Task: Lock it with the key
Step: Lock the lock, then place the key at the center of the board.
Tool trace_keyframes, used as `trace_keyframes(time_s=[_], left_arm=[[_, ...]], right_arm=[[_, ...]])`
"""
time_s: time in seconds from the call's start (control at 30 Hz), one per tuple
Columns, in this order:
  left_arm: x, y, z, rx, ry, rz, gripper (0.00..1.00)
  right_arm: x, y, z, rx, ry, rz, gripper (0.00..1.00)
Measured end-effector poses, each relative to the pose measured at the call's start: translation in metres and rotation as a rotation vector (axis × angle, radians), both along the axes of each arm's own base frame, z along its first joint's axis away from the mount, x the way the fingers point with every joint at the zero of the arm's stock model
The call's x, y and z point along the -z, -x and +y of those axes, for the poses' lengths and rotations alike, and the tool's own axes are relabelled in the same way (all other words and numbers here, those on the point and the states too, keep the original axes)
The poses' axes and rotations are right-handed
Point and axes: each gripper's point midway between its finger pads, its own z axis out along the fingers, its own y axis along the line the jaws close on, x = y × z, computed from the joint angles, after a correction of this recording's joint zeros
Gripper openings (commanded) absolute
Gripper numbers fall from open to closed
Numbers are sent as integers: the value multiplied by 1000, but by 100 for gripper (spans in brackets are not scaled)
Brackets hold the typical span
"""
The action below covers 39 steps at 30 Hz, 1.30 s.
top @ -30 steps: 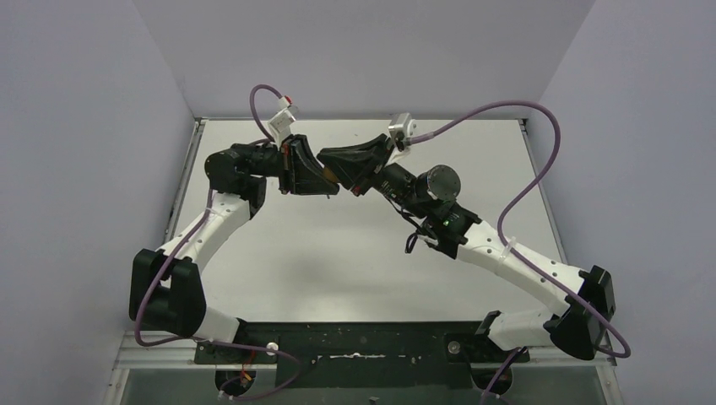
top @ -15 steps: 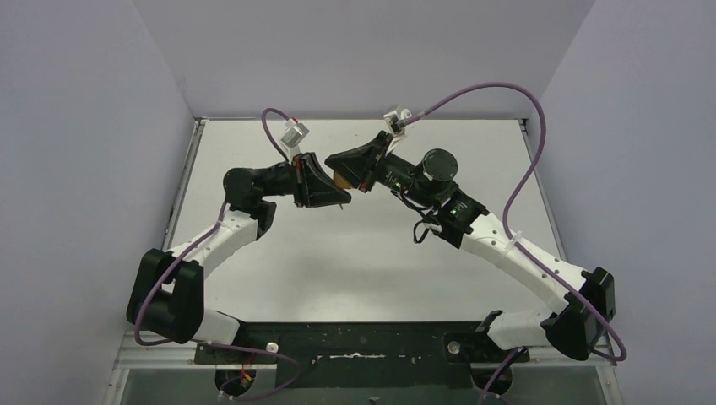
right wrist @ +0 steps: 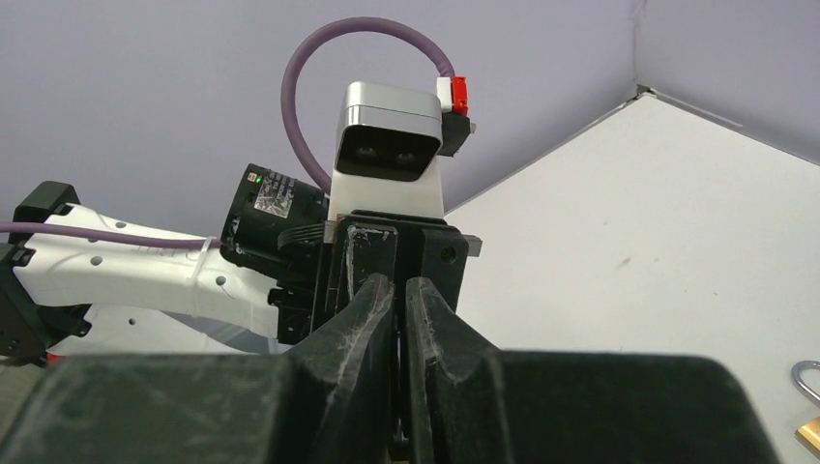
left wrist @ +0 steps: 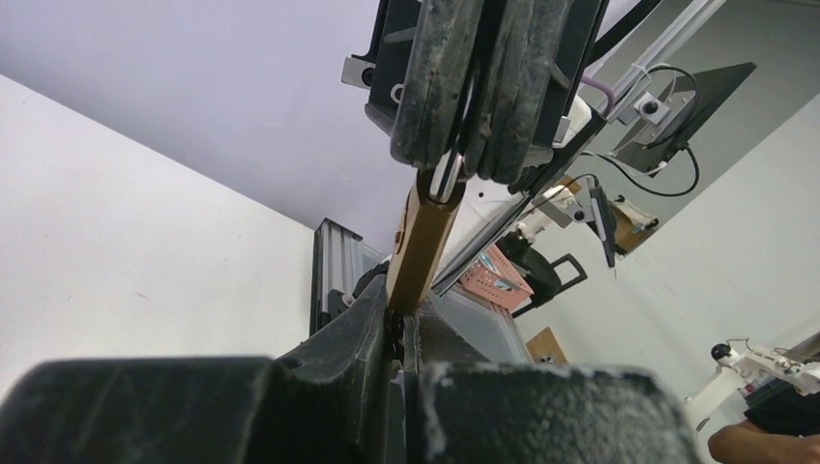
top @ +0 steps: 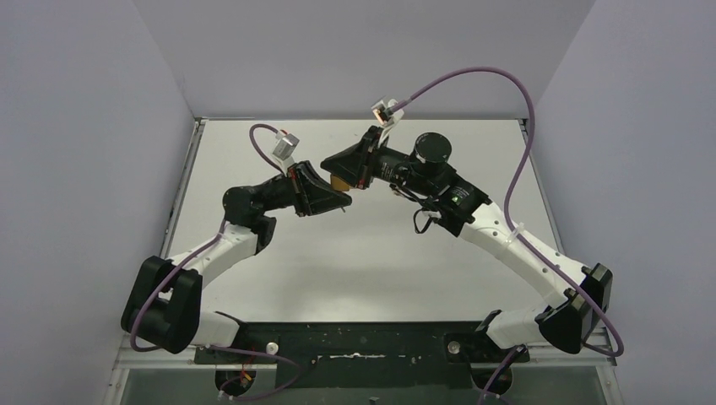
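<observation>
A brass padlock point(left wrist: 424, 246) hangs in the air between my two grippers, above the back middle of the table point(top: 279, 270). Seen from above, the padlock point(top: 341, 180) is an orange-brown patch between the black fingers. My right gripper point(left wrist: 471, 166) is shut on its silver shackle point(left wrist: 446, 180) from the top. My left gripper point(left wrist: 398, 327) is shut right at the lock's lower end, on a thin dark piece that I take for the key; its jaws hide nearly all of it. In the right wrist view, my right gripper point(right wrist: 399, 290) faces the left gripper's front point(right wrist: 396, 253).
A silver loop with a brass edge point(right wrist: 807, 401) lies on the white table at the bottom right corner of the right wrist view. Purple cables point(top: 473, 89) arch over the back. Grey walls close in the table on three sides.
The left wrist has rolled, swinging its camera down and to the side, and its arm has drawn nearer. The right arm has swung its wrist back, while its fingertips have hardly moved. Both grippers stay shut at the padlock.
</observation>
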Motion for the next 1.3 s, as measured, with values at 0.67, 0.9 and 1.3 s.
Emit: trace_keyframes(time_s=[0.67,0.9,1.3], left_arm=[[26,-6,0,-48,-5,55,0],[55,-29,28,-192,-41,144,0],[105,-66,105,-893,-396,269,0]], right_arm=[[-81,-22,-29,57,-137,-125,0],[-57,-35,-35,134,-135,-102,0],[130,-18,6,381,194,89,0]])
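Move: My left fingers grip the key, and the lock's body sits about 4 cm above that hand and 2 cm ahead. My right hand holds the lock by its shackle from above, with the body some 4 cm below it and 2 cm back. On the table, roughly 26 cm ahead of my left hand, 2 cm to its right and 23 cm below, lies the big open padlock. The small padlock is about 12 cm to the right of that one and 1 cm nearer me. I draw the lock up off the key: my right hand rises about 8 cm while my left, still pinching the key, sinks 3 to 4 cm. Then my left swings away leftward, forward and farther down, turning some 50 degrees counter-clockwise, and my right lowers the lock about 20 cm, turning slightly clockwise. Both grips stay shut. ##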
